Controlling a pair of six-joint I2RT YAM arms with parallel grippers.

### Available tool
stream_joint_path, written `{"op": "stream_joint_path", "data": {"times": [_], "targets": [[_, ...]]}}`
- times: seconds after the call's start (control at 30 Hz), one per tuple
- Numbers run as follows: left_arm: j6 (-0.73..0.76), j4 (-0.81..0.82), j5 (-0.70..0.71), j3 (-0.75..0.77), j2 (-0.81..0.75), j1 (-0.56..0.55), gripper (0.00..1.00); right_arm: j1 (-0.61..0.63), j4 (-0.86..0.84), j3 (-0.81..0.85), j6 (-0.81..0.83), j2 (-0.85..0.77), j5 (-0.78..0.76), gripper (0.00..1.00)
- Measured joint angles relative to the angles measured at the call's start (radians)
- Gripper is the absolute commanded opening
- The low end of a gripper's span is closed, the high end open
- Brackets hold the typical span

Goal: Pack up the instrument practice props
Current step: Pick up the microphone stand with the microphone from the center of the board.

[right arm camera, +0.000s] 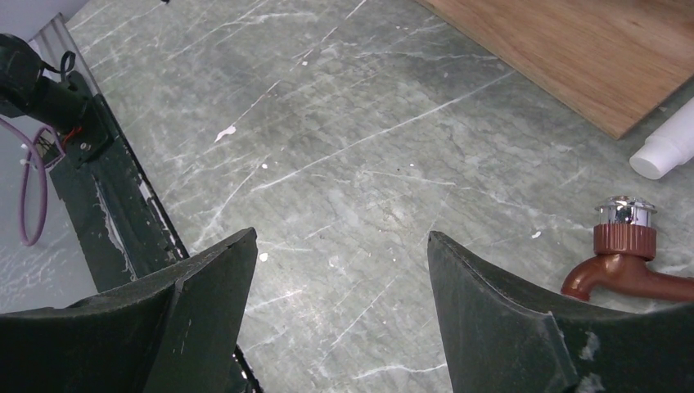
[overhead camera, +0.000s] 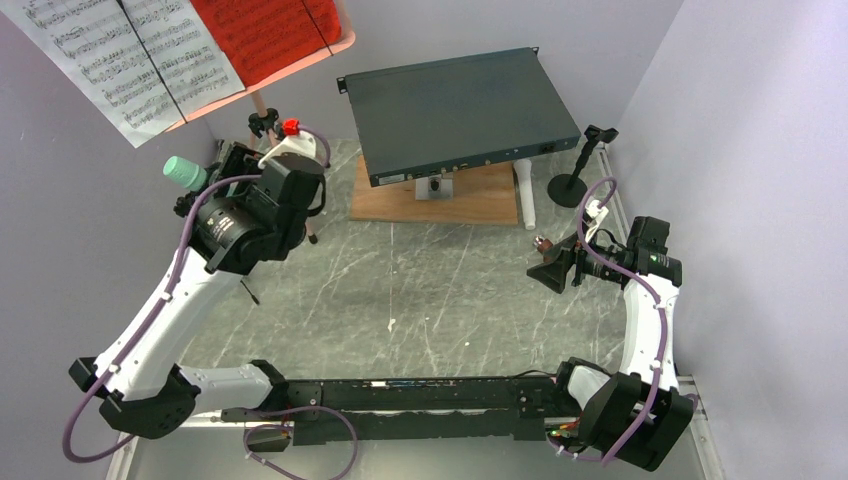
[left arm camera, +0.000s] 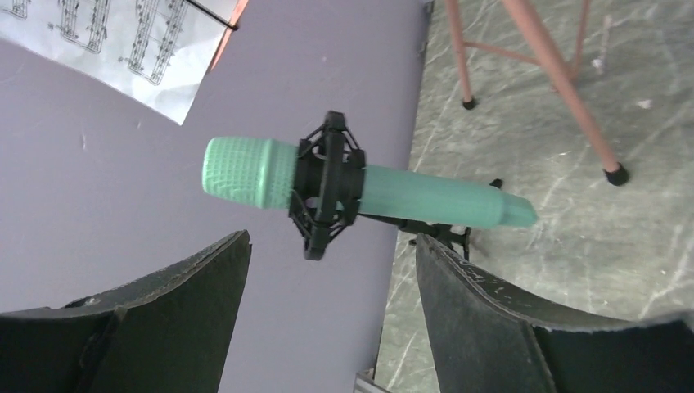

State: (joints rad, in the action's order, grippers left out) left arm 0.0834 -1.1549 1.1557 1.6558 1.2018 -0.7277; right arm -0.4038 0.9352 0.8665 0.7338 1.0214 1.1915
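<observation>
A mint-green tube [left arm camera: 368,188] shaped like a microphone sits in a black clip [left arm camera: 326,187] by the left wall, also seen as the mint tube [overhead camera: 185,172]. My left gripper [left arm camera: 331,250] is open just short of it, with nothing between its fingers [left arm camera: 205,286]; from above, the left gripper [overhead camera: 218,178] is mostly hidden under its wrist. The salmon-pink music stand [overhead camera: 262,110] holds white sheet music [overhead camera: 130,55] and a red page [overhead camera: 265,35]. The black mic stand [overhead camera: 577,175] is at the back right. My right gripper [right arm camera: 340,246] hangs open over bare tabletop.
A dark grey rack box [overhead camera: 460,110] rests on a wooden board [overhead camera: 440,200] at the back centre. A white tube [overhead camera: 525,200] and a small brown tap-shaped piece [right arm camera: 622,266] lie near the right gripper [overhead camera: 553,268]. Stand legs [left arm camera: 565,82] spread beside the mint tube.
</observation>
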Motion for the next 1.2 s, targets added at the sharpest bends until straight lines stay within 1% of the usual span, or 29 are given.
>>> {"op": "stream_joint_path", "data": {"times": [0.07, 0.17, 0.23, 0.3, 0.33, 0.47, 0.5, 0.6, 0.8, 0.9, 1.0, 1.2], "targets": [[0.058, 0.068, -0.011, -0.020, -0.008, 0.055, 0.68, 0.000, 0.000, 0.000, 0.000, 0.000, 0.000, 0.79], [0.107, 0.152, -0.048, -0.053, -0.015, 0.132, 0.63, 0.000, 0.000, 0.000, 0.002, 0.000, 0.000, 0.79], [0.126, 0.191, -0.085, -0.070, -0.012, 0.188, 0.55, 0.000, 0.003, 0.000, 0.006, 0.000, 0.000, 0.79], [0.133, 0.210, -0.111, -0.074, 0.001, 0.228, 0.54, 0.000, 0.006, 0.000, 0.009, 0.000, 0.000, 0.79], [0.136, 0.218, -0.120, -0.074, 0.007, 0.240, 0.53, 0.000, 0.008, 0.000, 0.012, 0.000, 0.000, 0.79], [0.148, 0.254, -0.150, -0.075, 0.036, 0.264, 0.40, 0.000, 0.018, 0.000, 0.026, 0.001, 0.001, 0.79], [0.152, 0.264, -0.155, -0.076, 0.042, 0.268, 0.38, 0.000, 0.021, 0.000, 0.027, 0.001, 0.001, 0.79], [0.165, 0.283, -0.167, -0.080, 0.054, 0.280, 0.38, 0.000, 0.028, 0.000, 0.034, 0.001, 0.005, 0.79], [0.186, 0.319, -0.172, -0.111, 0.057, 0.302, 0.42, 0.001, 0.044, 0.000, 0.049, 0.001, 0.015, 0.80], [0.202, 0.333, -0.171, -0.130, 0.057, 0.309, 0.41, 0.001, 0.054, 0.000, 0.057, 0.001, 0.019, 0.80], [0.216, 0.342, -0.167, -0.138, 0.056, 0.311, 0.38, 0.001, 0.060, 0.000, 0.061, 0.002, 0.022, 0.80], [0.243, 0.359, -0.159, -0.167, 0.032, 0.311, 0.39, 0.002, 0.061, 0.000, 0.068, 0.004, 0.023, 0.80]]}}
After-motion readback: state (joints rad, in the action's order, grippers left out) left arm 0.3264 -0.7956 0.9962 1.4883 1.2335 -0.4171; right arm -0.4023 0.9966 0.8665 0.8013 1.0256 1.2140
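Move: The black ring mount around the mint microphone lies about 6 cm ahead of the left hand, 5 cm to its left and 3 cm below. The microphone head is some 7 cm ahead and 10 cm left of that hand, about level; the pink music-stand tripod's hub is roughly 15 cm ahead, 3 cm right and 10 cm down. From the right hand, the ring mount is about 55 cm left, 10 cm ahead and 15 cm higher. Left hand reaches some 5 cm forward and 4 cm left, sinking slightly, half-closing its fingers around the ring mount. ##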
